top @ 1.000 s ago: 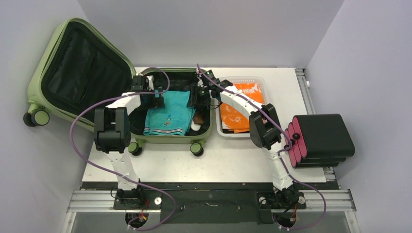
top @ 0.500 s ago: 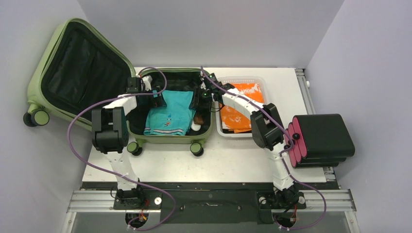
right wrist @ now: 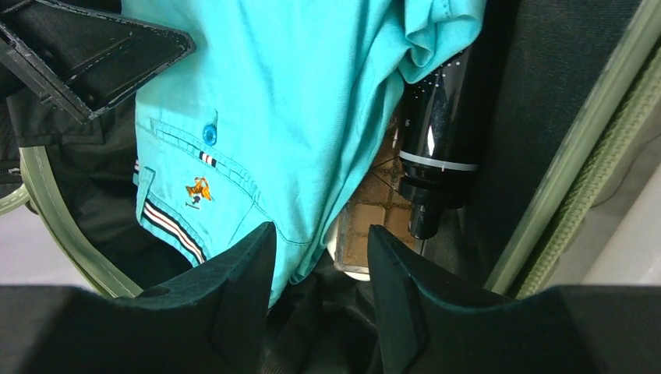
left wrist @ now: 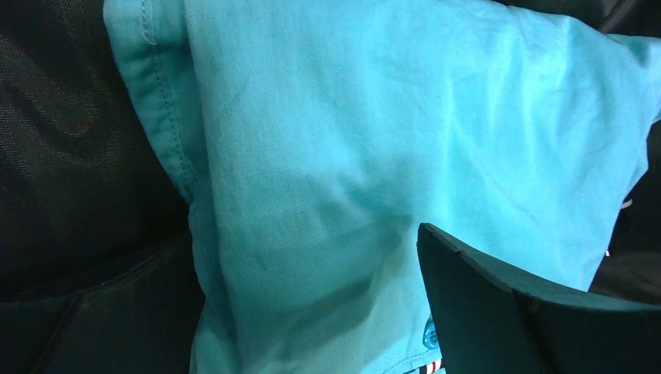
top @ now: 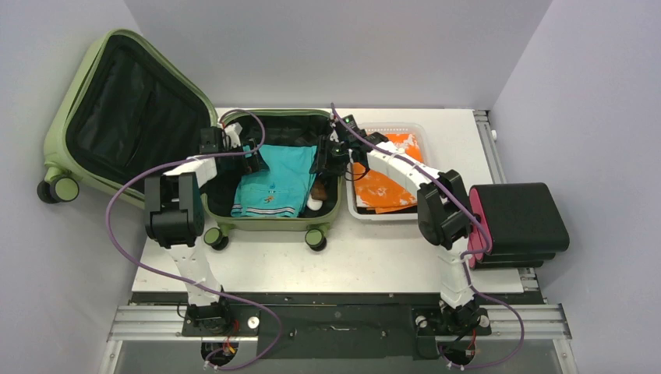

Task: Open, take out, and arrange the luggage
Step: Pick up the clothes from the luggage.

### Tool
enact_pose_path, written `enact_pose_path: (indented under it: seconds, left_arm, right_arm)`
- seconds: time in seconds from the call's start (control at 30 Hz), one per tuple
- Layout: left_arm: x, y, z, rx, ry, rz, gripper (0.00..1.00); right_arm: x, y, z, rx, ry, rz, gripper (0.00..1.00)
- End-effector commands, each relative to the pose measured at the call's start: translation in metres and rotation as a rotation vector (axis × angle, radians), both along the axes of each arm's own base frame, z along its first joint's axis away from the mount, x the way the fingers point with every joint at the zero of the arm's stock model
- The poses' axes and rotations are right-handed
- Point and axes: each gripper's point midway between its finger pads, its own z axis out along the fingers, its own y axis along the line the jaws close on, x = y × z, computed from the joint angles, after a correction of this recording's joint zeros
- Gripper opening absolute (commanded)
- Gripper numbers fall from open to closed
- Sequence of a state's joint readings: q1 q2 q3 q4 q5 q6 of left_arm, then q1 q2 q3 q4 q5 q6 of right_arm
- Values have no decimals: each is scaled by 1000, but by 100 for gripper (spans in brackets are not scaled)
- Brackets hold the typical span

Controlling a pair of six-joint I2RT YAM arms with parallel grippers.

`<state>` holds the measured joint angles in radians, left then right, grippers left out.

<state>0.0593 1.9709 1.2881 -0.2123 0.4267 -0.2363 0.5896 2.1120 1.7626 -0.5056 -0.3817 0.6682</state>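
Note:
The luggage (top: 273, 224), a light olive-green hard-shell suitcase, lies open on the table, its black-lined lid (top: 132, 101) swung out to the left. In its base lies a folded turquoise garment (top: 273, 183) (left wrist: 374, 140) (right wrist: 288, 101). My left gripper (top: 252, 159) is open over the garment's left edge; both fingers show in the left wrist view. My right gripper (right wrist: 321, 241) (top: 326, 158) hangs open over the garment's right edge with nothing between its fingers. Beside the garment lie a black bottle (right wrist: 436, 140) and a brown-soled item (right wrist: 374, 218).
A white mesh basket (top: 387, 126) holding an orange cloth (top: 382, 187) stands right of the suitcase. A black case with a pink-red side (top: 518, 222) sits at the table's right edge, close to my right arm's elbow. Grey walls close in on three sides.
My right arm's elbow has swung right toward the black case, and its gripper shifted slightly right. My left gripper drew a little left and back. The garment has not moved.

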Motion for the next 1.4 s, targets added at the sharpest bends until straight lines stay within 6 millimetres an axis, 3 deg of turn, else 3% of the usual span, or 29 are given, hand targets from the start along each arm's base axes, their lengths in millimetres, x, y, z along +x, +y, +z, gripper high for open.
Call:
enact_pose_path:
  seconds: [0.0, 0.1, 0.27, 0.57, 0.83, 0.9, 1.03, 1.1, 1.13, 1.33, 1.37]
  left_arm:
    - [-2, 25, 9, -43, -5, 108, 96]
    - [-3, 27, 18, -58, -35, 113, 96]
    - [-3, 34, 31, -85, -82, 126, 96]
    - [3, 32, 63, -170, -207, 108, 96]
    - [7, 37, 77, -225, -248, 103, 98]
    - [7, 38, 80, -235, -259, 101, 90]
    - [7, 34, 82, -260, -265, 77, 61]
    - [7, 33, 80, -263, -257, 72, 45]
    - [7, 33, 78, -264, -251, 70, 32]
    - [10, 32, 79, -271, -241, 68, 1]
    - [11, 33, 81, -272, -244, 68, 0]
  right_arm:
    - [-5, -5, -30, -70, 42, -10, 44]
    - [-5, 4, -41, -61, 66, -4, 44]
    - [3, 14, -41, -30, 64, -7, 44]
    - [8, 17, -47, -23, 78, -9, 44]
    - [15, 17, -48, -20, 67, -5, 44]
    - [16, 16, -48, -20, 70, -9, 44]
    - [22, 11, -45, -13, 63, -23, 44]
    - [24, 10, -42, -8, 59, -29, 44]
    - [25, 9, -41, -5, 56, -31, 44]
    - [31, 1, -34, 0, 48, -44, 44]
    - [32, 0, -32, -1, 43, -43, 44]
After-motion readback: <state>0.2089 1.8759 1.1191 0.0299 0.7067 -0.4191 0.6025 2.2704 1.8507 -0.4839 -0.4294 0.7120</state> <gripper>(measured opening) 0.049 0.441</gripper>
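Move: The middle of the teal clothes lies about 4 cm to the right of the left hand, 4 cm back and 2 cm below; their left edge runs between its open fingers. From the right hand, the clothes' middle is some 11 cm left, 3 cm back and 6 cm down. The brown shoe is about 7 cm straight back from the right hand, and the basket some 20 cm right and 3 cm back, both about 8 cm lower. Left hand rises some 4 cm and pinches the clothes' left edge; right sinks 4 cm at their right. ##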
